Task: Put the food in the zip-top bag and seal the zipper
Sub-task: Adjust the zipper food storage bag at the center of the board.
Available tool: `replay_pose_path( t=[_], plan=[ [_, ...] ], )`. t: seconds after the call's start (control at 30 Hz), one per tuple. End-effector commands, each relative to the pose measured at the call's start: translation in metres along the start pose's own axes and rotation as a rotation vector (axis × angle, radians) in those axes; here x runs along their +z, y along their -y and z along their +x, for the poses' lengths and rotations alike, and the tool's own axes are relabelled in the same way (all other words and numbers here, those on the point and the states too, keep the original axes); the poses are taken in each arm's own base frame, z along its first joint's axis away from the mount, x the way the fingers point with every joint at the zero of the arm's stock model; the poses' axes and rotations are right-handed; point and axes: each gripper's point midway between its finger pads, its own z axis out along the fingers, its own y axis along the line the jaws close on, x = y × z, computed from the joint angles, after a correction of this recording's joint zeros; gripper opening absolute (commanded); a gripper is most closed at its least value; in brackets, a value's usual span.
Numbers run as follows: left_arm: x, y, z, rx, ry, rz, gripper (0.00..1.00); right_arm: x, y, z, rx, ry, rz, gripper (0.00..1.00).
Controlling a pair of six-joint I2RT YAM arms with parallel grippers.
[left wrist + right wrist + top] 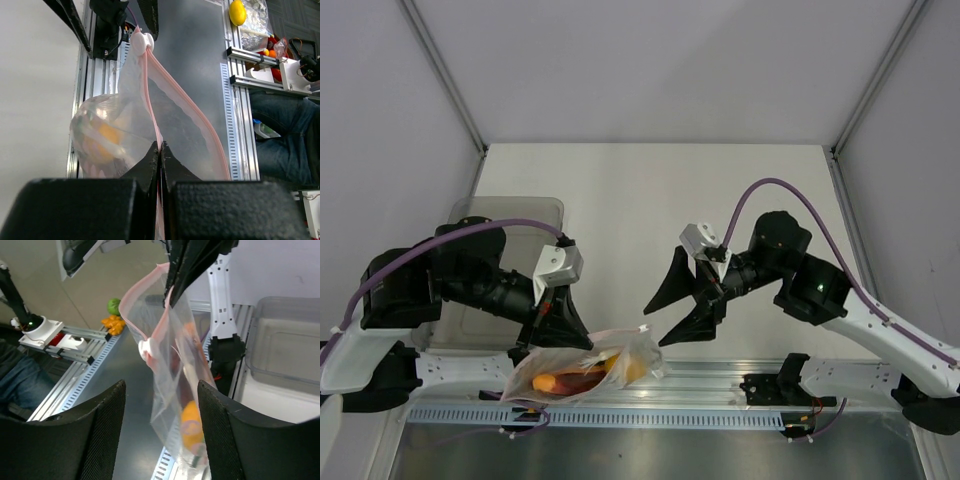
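The zip-top bag [582, 368] hangs over the table's near edge, and my left gripper [558, 318] is shut on its mouth. In the left wrist view the left gripper [161, 146] pinches one side of the pink zipper [146, 95]. The other side bows away, so the mouth gapes. A white slider [141, 42] sits at the far end. The food [192, 426], yellow and orange pieces, lies in the bag's bottom [107, 136]. My right gripper [657, 323] is open beside the bag's right corner. Seen from its wrist, the right gripper [161, 385] frames the hanging bag [172, 365]; contact cannot be told.
A translucent grey bin [510, 215] stands behind the left arm [285, 340]. A slotted aluminium rail [720, 376] runs along the near edge. Beyond the edge are a yellow fruit [237, 12], green and orange toy pieces [114, 315] and a person's legs [285, 130].
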Motion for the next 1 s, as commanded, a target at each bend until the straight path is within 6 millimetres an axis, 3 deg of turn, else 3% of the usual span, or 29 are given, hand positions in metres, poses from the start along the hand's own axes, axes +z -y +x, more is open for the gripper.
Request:
replay_pose_path(
  t=[0.0, 0.37, 0.67, 0.83, 0.93, 0.97],
  plan=[
    [0.001, 0.008, -0.014, 0.023, 0.051, 0.045, 0.01, 0.005, -0.012, -0.009, -0.036, 0.032, -0.075, 0.60],
    [0.004, 0.003, -0.012, 0.018, 0.051, 0.030, 0.01, 0.028, -0.011, -0.002, 0.010, 0.017, -0.167, 0.44],
    [0.009, -0.014, -0.003, -0.032, 0.043, -0.052, 0.00, 0.035, -0.018, -0.006, 0.029, 0.041, -0.202, 0.00],
    [0.015, -0.038, 0.005, -0.074, 0.047, -0.169, 0.01, 0.032, 0.001, -0.011, 0.085, 0.097, -0.034, 0.00],
    [0.018, -0.057, 0.009, -0.100, 0.040, -0.256, 0.01, 0.030, 0.013, -0.003, 0.147, 0.112, 0.055, 0.00],
    [0.020, -0.065, 0.011, -0.111, 0.028, -0.290, 0.06, 0.029, 0.019, 0.007, 0.179, 0.102, 0.087, 0.00]
  ],
)
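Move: Hanging from the left fingers' pinch, the bag has its white zip slider just off the open right fingertips, about 3 cm to the right hand's left, 2 cm back and 1 cm below. The pinched rim lies some 11 cm left and 2 cm back of the right hand, about level in height; the yellow fruit in the bag is about 4 cm left, 2 cm back and 9 cm below. From the left hand, the slider is roughly 8 cm right, level in height and depth. Reaching left about 3 cm and back some 2 cm, the right hand brings its open fingers around the zip slider and shuts them, pinching it. The left hand keeps its pinch on the rim and, late on, sinks nearly 4 cm and goes forward about 2.5 cm, turning slightly counter-clockwise; the right, now closed, also eases forward and a little down. ##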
